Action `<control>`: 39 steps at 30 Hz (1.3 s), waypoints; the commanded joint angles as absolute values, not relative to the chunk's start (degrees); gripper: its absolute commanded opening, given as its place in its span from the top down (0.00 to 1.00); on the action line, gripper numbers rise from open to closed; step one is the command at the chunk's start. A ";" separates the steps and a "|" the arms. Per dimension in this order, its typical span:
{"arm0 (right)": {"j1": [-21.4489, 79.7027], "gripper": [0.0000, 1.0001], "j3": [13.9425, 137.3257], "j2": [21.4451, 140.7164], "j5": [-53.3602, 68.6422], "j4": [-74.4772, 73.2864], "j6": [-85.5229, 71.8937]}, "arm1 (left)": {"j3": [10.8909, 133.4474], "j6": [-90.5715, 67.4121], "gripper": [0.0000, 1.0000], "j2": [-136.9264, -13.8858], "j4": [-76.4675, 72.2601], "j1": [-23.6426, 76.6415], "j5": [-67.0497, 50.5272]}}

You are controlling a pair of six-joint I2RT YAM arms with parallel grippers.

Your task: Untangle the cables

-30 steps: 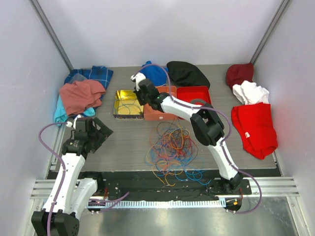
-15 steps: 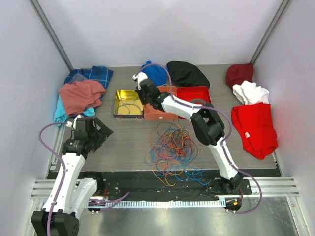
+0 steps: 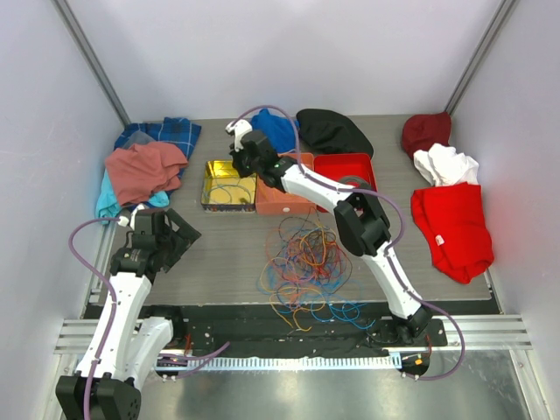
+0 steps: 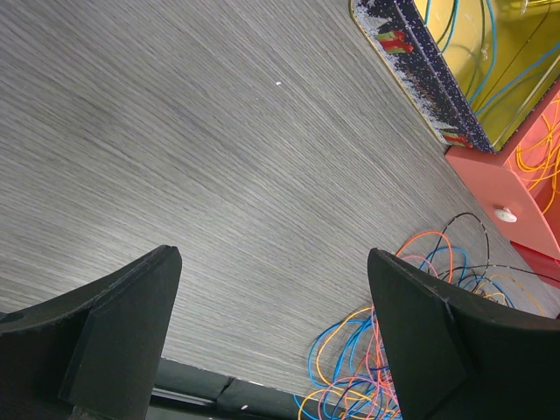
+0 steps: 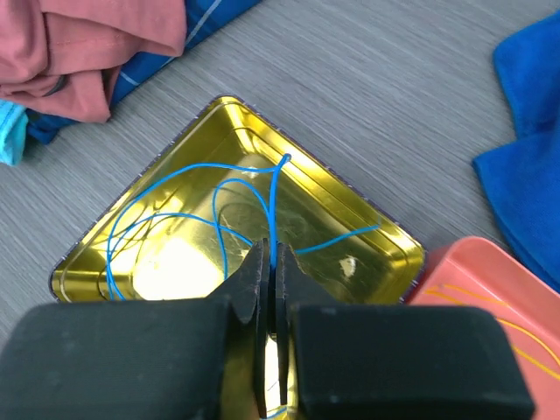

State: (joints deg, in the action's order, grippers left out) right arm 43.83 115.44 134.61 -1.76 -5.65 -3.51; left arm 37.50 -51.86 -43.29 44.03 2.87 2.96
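The cables (image 3: 302, 261) lie as a loose tangle of orange, blue, yellow, red and dark strands in the middle of the table, and their edge shows in the left wrist view (image 4: 350, 354). My right gripper (image 5: 272, 249) hangs over the gold tin (image 5: 337, 203), shut on a thin blue cable (image 5: 275, 188) that loops down into the tin. From above, the right gripper (image 3: 240, 164) reaches across the orange tray (image 3: 278, 203). My left gripper (image 4: 271, 262) is open over bare table left of the tangle, holding nothing (image 3: 179, 236).
Orange strands lie in the orange tray (image 4: 490, 175). A red tray (image 3: 346, 164) stands beside it. Clothes ring the table: pink and plaid (image 3: 144, 166) at left, blue (image 3: 276, 127) and black (image 3: 332, 131) at the back, red (image 3: 455, 227) and white (image 3: 446, 162) at right.
My right gripper has shifted a little left and toward the back, over the gold tin, still pinching the blue cable. The left arm has stayed still.
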 commanded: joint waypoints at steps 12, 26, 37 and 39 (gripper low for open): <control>45.00 0.83 116.90 137.02 2.20 -6.33 -5.36 | 37.79 -51.06 0.07 -43.59 42.80 2.99 3.34; 47.99 0.35 113.82 131.93 -12.91 -12.92 -0.26 | 37.62 -51.24 0.07 -42.54 42.63 2.90 2.99; 49.30 0.32 114.77 128.06 -15.20 -11.86 1.93 | 37.44 -51.42 0.07 -41.49 42.63 2.99 3.16; 49.57 0.32 115.84 128.32 -15.64 -13.09 2.72 | 37.53 -51.42 0.07 -41.40 42.63 2.99 3.16</control>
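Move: Just beyond the right hand, about 2 cm ahead and 3 cm to its left, lies the middle of the gold tin, some 11 cm below; the shut fingers already hold a blue cable over it. The coral tray adjoins the tin, 2 cm ahead and 12 cm to the hand's right; the blue cloth lies 20 cm ahead and 10 cm right. From the left hand, the tin is roughly 25 cm ahead and 12 cm right. Lowering the held blue cable into the gold tin, the right hand sinks about 7 cm while drawing back some 3 cm, and its fingers open to roughly two thirds partway down to let go. Then it lifts about 5 cm back up over the tin, having rolled its left side down some 10 degrees. ##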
